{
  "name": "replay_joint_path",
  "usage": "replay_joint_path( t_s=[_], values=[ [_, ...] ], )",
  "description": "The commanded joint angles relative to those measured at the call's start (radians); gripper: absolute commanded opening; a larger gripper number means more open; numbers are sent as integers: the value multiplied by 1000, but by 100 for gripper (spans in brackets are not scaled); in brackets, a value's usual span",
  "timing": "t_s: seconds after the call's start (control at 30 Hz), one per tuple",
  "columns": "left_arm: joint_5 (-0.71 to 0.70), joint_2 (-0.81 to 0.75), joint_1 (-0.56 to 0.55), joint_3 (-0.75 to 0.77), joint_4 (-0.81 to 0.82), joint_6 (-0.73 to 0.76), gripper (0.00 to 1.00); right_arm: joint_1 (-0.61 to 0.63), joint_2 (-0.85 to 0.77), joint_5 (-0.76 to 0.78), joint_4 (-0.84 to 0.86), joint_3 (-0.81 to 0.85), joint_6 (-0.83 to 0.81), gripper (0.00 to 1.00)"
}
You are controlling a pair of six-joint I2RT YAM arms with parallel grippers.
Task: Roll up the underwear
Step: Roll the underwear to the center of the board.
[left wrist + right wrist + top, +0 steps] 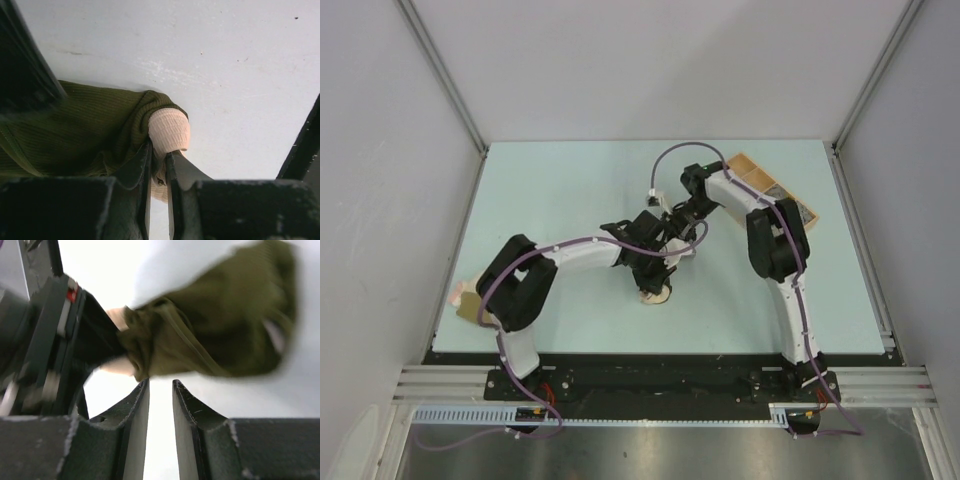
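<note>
A pale pink-beige underwear (170, 131), rolled into a short tube, is pinched between the fingers of my left gripper (158, 156), which is shut on it. A dark olive green underwear (75, 135) lies bunched against the roll and wraps over its top. In the top view the pink roll (656, 293) peeks out under the left gripper (650, 272) at mid-table. My right gripper (161, 383) hovers just short of the olive underwear (215, 335), its jaws a little apart with nothing between them. The right gripper (682, 218) sits close behind the left one.
A light wooden tray (772, 190) with compartments stands at the back right, partly under the right arm. More small garments (466, 300), pink and olive, lie at the table's left edge beside the left arm's elbow. The left gripper's black body (50, 340) fills the right wrist view's left side.
</note>
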Motion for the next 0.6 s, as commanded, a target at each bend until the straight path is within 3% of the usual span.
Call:
replay_joint_path(
  t_s=[0.0,0.33,0.57],
  values=[
    [-43,95,50,35,-6,49,8,-77,-109,-30,10,-8,24,30],
    [26,155,102,107,-75,62,8,-189,-185,-33,96,-122,68,31],
    [69,277,142,220,-183,88,8,-215,-384,-51,198,-328,-66,30]
  ],
)
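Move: The underwear is a folded bundle running forward from the left fingers, which already pinch its near, waistband end. Its middle lies about 6 cm ahead of the left hand and barely below it. From the empty right hand that middle is some 4 cm to the left, 1 cm nearer the base and 4 cm below. The organizer box stands some 18 cm to the right hand's right and about 11 cm farther out. Off to the right by about 7.5 cm, the right hand swings away from the underwear, rising about 2.5 cm and first drifting forward, then slightly back, its fingers steadily part-open and its wrist turning clockwise. The left hand stays almost in place, keeps its pinch on the waistband end and rolls its wrist about 15 degrees, the top going forward. ##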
